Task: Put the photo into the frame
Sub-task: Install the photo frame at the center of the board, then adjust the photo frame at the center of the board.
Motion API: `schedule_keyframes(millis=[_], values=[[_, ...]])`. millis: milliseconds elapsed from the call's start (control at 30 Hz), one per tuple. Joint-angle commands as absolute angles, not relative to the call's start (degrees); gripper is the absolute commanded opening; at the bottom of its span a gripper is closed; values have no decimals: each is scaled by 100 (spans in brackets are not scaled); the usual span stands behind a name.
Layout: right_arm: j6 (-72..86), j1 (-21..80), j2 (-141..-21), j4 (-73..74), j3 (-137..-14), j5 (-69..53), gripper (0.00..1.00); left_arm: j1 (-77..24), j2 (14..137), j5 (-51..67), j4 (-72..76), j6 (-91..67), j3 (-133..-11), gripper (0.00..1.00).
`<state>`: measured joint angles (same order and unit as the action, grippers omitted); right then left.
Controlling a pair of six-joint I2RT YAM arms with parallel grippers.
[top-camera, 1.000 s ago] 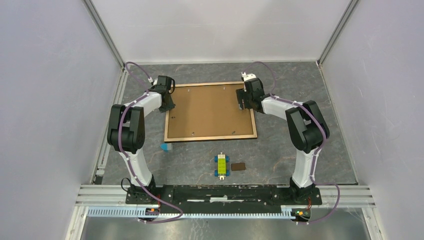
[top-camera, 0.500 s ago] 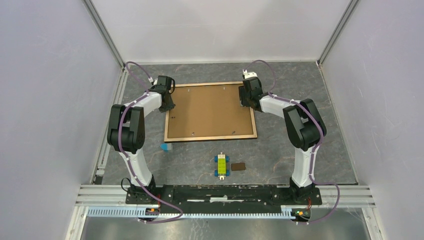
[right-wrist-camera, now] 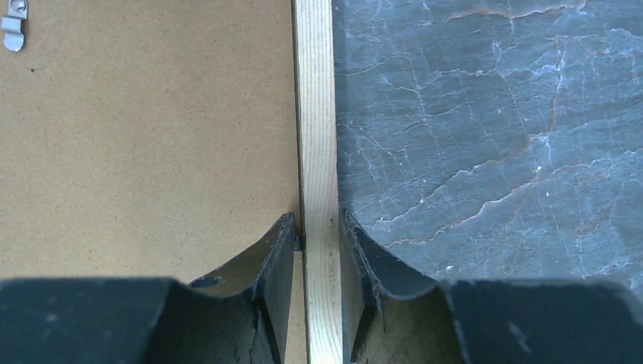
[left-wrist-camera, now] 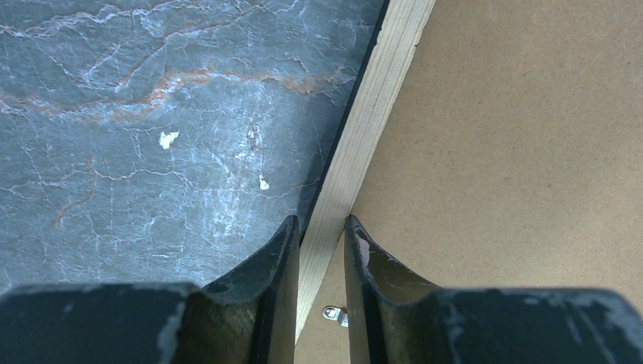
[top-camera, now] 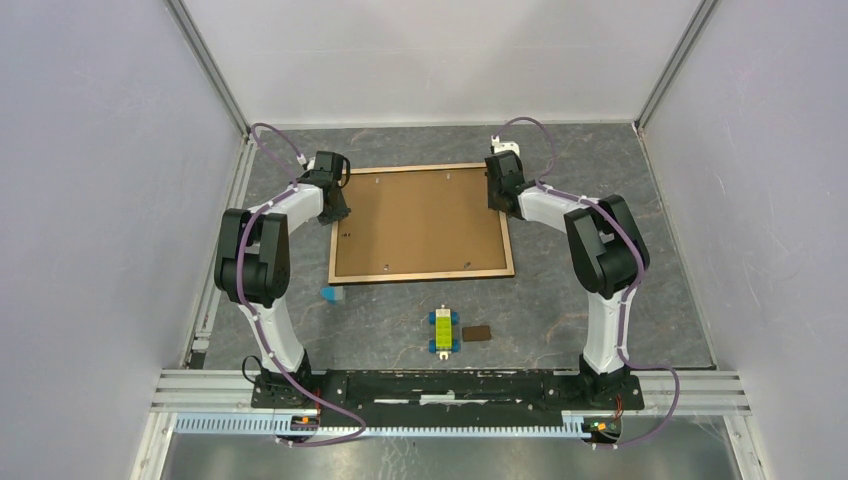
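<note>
The frame point(top-camera: 420, 275) lies flat on the table, its light tan wood side up, with a plain brown backing board point(top-camera: 420, 220) inside it. The photo is hidden. My left gripper point(top-camera: 338, 210) sits on the left rail. In the left wrist view the gripper point(left-wrist-camera: 322, 224) is shut on that rail point(left-wrist-camera: 371, 114), one finger on each side. My right gripper point(top-camera: 500, 200) is at the right rail near the far corner. The right wrist view shows the gripper point(right-wrist-camera: 317, 220) shut on the rail point(right-wrist-camera: 315, 114), with the outer finger touching it and the inner finger nearly against it.
A yellow-green block point(top-camera: 443, 330) and a small brown piece point(top-camera: 478, 333) lie on the marble table in front of the frame. A small blue item point(top-camera: 328, 293) sits by the frame's near left corner. Metal clips point(right-wrist-camera: 11, 30) are on the backing board. White walls enclose three sides.
My right gripper was already at the right rail, and its jaws have narrowed around it. The left gripper has stayed on the left rail.
</note>
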<state>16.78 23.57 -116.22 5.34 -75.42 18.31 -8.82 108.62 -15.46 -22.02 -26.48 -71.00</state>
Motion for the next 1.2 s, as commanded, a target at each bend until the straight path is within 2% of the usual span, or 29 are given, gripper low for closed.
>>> schedule_keyframes(millis=[0,200,333,433,567,633,767,833,867,1000,1167], values=[[2194,2531,-11764,1092,-7672,1589,33,-938,10951,-1434,-2037,-2619,-6987,19],[2684,2715,-11851,1418,-7914,1729,41,-932,10952,-1417,-2039,-2610,-6981,18],[3071,2770,-12059,2030,-8254,2142,38,-934,10941,-1417,-2025,-2617,-6971,17],[3105,2809,-12046,1814,-8096,2272,38,-933,10930,-1416,-2015,-2616,-6961,16],[2947,2807,-12117,1839,-8252,2164,42,-932,10922,-1402,-2000,-2611,-6945,15],[2842,2802,-12030,1724,-8183,2160,50,-934,10916,-1351,-1985,-2593,-6943,11],[2247,2721,-11774,1419,-8263,2132,83,-927,10944,-1292,-2010,-2624,-6967,7],[1942,2647,-11588,1424,-8339,2176,95,-893,10964,-1286,-2043,-2723,-6995,2],[1875,2622,-11455,1336,-8219,2255,98,-844,10940,-1215,-2022,-2808,-6975,2],[1870,2549,-10577,385,-7002,2387,98,-546,10833,-709,-1609,-3367,-6678,2],[2056,2493,-10050,43,-6217,2398,98,-316,10491,-1218,-1472,-4370,-6230,2]])
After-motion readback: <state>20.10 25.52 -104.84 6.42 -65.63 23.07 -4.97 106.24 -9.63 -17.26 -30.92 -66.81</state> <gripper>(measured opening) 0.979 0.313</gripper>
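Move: The right fingers already straddle the photo frame's right bar, the frame's middle lying about 18 cm left and 4 cm back, roughly level. From that hand the far clip is some 12 cm left and 8 ahead, the near clip 7 left and 15 back. For the left hand, pinching the left bar, the frame's middle is about 20 cm right and 2 back; the side clip sits 2 cm right and 5 back. The right hand opens wide off the right bar, then withdraws about 5 cm back and up; left keeps its pinch. ##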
